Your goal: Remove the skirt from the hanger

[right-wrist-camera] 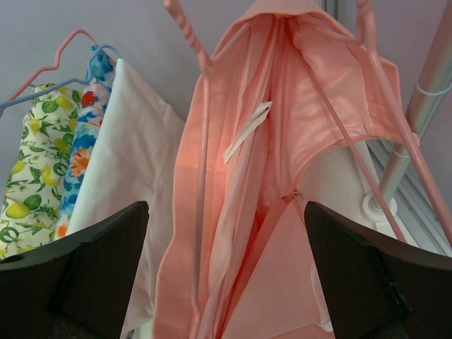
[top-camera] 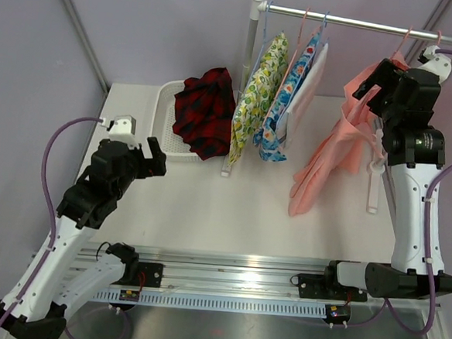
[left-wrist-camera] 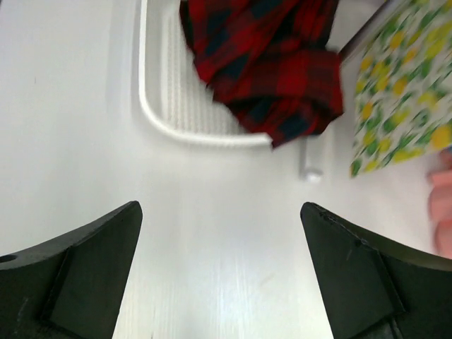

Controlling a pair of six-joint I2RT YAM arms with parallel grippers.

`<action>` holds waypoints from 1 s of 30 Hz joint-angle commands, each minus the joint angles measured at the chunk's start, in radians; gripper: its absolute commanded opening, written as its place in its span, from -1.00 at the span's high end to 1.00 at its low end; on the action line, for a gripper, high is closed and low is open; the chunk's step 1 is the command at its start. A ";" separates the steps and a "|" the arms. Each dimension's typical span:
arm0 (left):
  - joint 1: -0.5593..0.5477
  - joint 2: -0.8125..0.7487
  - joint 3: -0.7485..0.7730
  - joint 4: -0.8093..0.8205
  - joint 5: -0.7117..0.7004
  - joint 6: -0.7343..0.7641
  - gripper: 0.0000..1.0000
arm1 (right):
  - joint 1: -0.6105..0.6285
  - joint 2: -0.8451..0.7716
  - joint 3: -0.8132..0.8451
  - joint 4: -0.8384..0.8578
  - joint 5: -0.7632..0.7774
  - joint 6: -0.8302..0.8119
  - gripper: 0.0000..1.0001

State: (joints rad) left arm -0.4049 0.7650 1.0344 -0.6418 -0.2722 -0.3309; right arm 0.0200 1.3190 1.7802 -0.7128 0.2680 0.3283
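Observation:
A red and dark plaid skirt (top-camera: 205,110) (left-wrist-camera: 272,67) lies bunched in the white basket (top-camera: 167,119) (left-wrist-camera: 159,106), spilling over its near rim, with no hanger on it. My left gripper (top-camera: 155,158) (left-wrist-camera: 220,208) hovers open and empty over the bare table just in front of the basket. On the right, a pink garment (top-camera: 331,157) (right-wrist-camera: 240,212) hangs from a pink hanger (right-wrist-camera: 187,35). My right gripper (top-camera: 375,83) (right-wrist-camera: 226,208) is raised close against it, open, its fingers apart on either side and holding nothing.
A metal rail (top-camera: 360,24) on white posts crosses the back. A lemon-print garment (top-camera: 258,94) (right-wrist-camera: 28,176), a blue floral one (top-camera: 289,96) (right-wrist-camera: 81,162) and a white one (top-camera: 309,90) (right-wrist-camera: 134,162) hang from it. The rail's right post (right-wrist-camera: 417,120) stands beside the pink garment.

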 commanded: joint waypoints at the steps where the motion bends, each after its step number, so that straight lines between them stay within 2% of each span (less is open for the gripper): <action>1: -0.005 -0.078 -0.056 -0.093 0.011 -0.016 -0.98 | 0.006 -0.049 -0.050 0.120 0.051 -0.021 -0.99; 4: -0.005 -0.134 -0.118 -0.087 0.001 -0.016 -0.98 | 0.008 -0.050 -0.120 0.162 0.030 -0.008 -0.70; 8: -0.005 -0.159 -0.158 -0.079 0.013 -0.030 -0.98 | 0.008 -0.015 -0.159 0.194 -0.022 0.032 0.00; 9: -0.005 -0.161 -0.162 -0.079 0.014 -0.031 -0.98 | 0.008 -0.006 -0.156 0.197 -0.033 0.038 0.45; 10: -0.005 -0.162 -0.162 -0.081 0.016 -0.033 -0.98 | 0.006 0.002 -0.153 0.200 -0.052 0.044 0.71; 12: -0.005 -0.162 -0.162 -0.076 0.050 -0.027 -0.98 | 0.008 0.014 -0.139 0.205 -0.062 0.064 1.00; 15: -0.009 -0.147 -0.155 -0.036 0.149 -0.017 -0.98 | 0.006 0.017 -0.122 0.219 -0.081 0.075 1.00; 18: -0.069 -0.096 -0.132 0.028 0.159 -0.030 -0.98 | 0.008 0.013 -0.088 0.213 -0.095 0.084 1.00; 21: -0.242 0.001 -0.054 0.091 0.024 -0.016 -0.98 | 0.008 0.017 -0.038 0.202 -0.113 0.086 1.00; 22: -0.350 0.044 -0.025 0.111 -0.020 -0.002 -0.98 | 0.008 0.022 -0.019 0.190 -0.125 0.084 1.00; 23: -0.394 0.084 0.059 0.116 -0.091 0.015 -0.98 | 0.008 0.029 0.001 0.184 -0.130 0.084 1.00; 24: -0.423 0.176 0.097 0.119 -0.104 0.044 -0.98 | 0.006 0.035 0.039 0.176 -0.131 0.081 1.00; 27: -0.443 0.316 0.232 0.163 -0.021 0.070 -0.98 | 0.008 0.054 0.112 0.148 -0.141 0.084 1.00; 30: -0.460 0.382 0.289 0.281 0.085 0.082 -0.98 | 0.008 0.071 0.153 0.127 -0.164 0.087 1.00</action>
State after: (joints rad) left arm -0.8520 1.1133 1.2480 -0.5079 -0.2592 -0.2871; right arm 0.0216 1.3926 1.8400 -0.6872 0.1360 0.4198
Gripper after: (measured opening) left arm 0.987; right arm 0.038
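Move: The pink skirt's hanger has its near wire about 3 cm ahead of the open right fingers, 1 cm left and some 3 cm lower. The skirt's middle lies roughly 2 cm ahead, 4 cm left and 15 cm below that hand; the white cloth stands about 14 cm left, 4 cm ahead, 12 cm down. An empty hanger is some 6 cm right and 6 cm ahead, about level. From the left hand the skirt is roughly 48 cm right, 12 cm ahead, 4 cm lower. The pink skirt's hanger gets pinched by its near wire: the right hand dips about 4 cm while easing forward, shuts fully on it, then lifts it some 4 cm, edging left. The empty, wide-open left hand first sinks and draws back a little, then swings about 17 cm right towards the skirt, rising again and turning clockwise nearly 30 degrees. ##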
